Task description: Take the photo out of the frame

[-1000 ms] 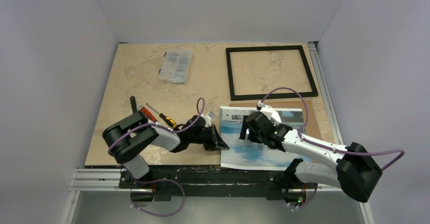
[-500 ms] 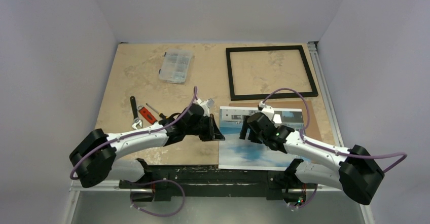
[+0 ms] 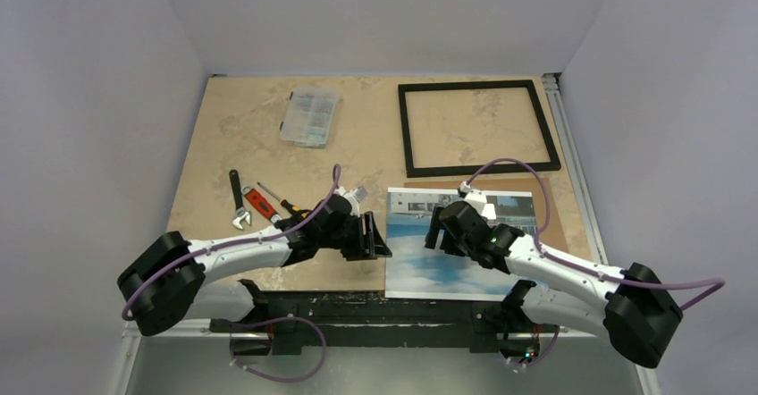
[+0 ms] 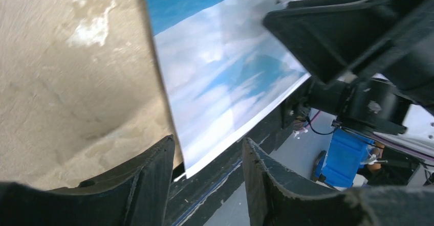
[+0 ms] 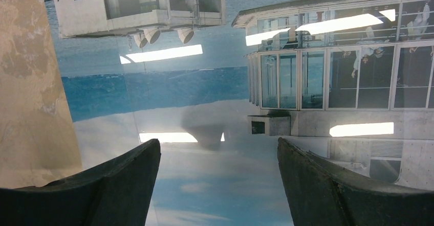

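Note:
The photo (image 3: pixel 447 265), sky and a white building, lies flat at the table's near edge on the brown backing panel (image 3: pixel 552 214). The empty black frame (image 3: pixel 406 131) lies behind it. My left gripper (image 3: pixel 380 239) is open at the photo's left edge. In the left wrist view the photo's (image 4: pixel 220 83) near left corner lies between the open fingers of this gripper (image 4: pixel 209 139), jutting over the table edge. My right gripper (image 3: pixel 435 230) is open, low over the photo's left half. The right wrist view shows the print (image 5: pixel 204 83) filling the space between its spread jaws (image 5: pixel 218 141).
A clear plastic parts box (image 3: pixel 310 116) sits at the back left. A wrench (image 3: pixel 236 200), a red tool (image 3: pixel 261 203) and a screwdriver (image 3: pixel 293 207) lie behind my left arm. A black rail (image 3: pixel 357 304) runs along the table's near edge.
My left arm raised its gripper a little at the photo's left edge and began to open it. The photo slid slightly left. My right gripper stayed over it.

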You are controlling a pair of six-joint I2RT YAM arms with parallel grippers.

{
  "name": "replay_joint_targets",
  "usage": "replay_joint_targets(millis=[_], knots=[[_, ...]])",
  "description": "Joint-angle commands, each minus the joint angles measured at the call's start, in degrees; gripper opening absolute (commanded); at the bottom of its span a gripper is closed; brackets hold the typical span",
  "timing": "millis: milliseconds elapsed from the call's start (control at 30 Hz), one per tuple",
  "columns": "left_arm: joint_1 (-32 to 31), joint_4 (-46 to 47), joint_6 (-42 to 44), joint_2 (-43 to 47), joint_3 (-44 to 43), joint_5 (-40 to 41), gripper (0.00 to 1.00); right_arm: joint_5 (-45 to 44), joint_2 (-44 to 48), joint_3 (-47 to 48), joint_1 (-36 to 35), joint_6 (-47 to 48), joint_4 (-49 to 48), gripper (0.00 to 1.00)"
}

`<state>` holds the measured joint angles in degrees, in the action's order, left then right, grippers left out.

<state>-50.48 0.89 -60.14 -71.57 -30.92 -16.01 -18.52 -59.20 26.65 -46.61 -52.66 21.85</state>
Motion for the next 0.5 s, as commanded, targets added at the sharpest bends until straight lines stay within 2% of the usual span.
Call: replay_joint_targets(millis=[0, 467], knots=[[-0.78, 8.23, -2.94, -2.49, 3.31, -0.88, 0.50, -0.05, 0.12, -0.99, -0.19, -1.10, 1.02, 0.83], [-4.28, 23.50, -9.76, -14.08, 6.62, -4.58, 0.52, 0.80, -2.37, -0.48, -0.16, -0.78, -0.02, 0.83]])
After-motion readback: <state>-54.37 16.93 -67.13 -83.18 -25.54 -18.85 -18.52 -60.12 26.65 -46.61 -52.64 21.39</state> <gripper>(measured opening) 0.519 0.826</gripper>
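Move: The photo lies flat about 5 cm below the left hand, its left edge almost directly underneath. The photo's middle is some 15 cm to the right and roughly 2 cm ahead. The empty frame's middle is about 27 cm ahead and 19 cm right, while the screwdriver lies some 20 cm left and 9 cm ahead. From the right hand, the photo's middle is about 5 cm right, 3 cm back and a couple of centimetres down. To the photo's left edge, near its near-left corner, comes the left hand: it drops about 4.5 cm and draws back some 2.5 cm, then, once low, slides about 2 cm to the right, in towards the edge. Its fingers stay half open, one tip down by the table beside the edge. The right hand stays low over the photo, fingers wide open. ##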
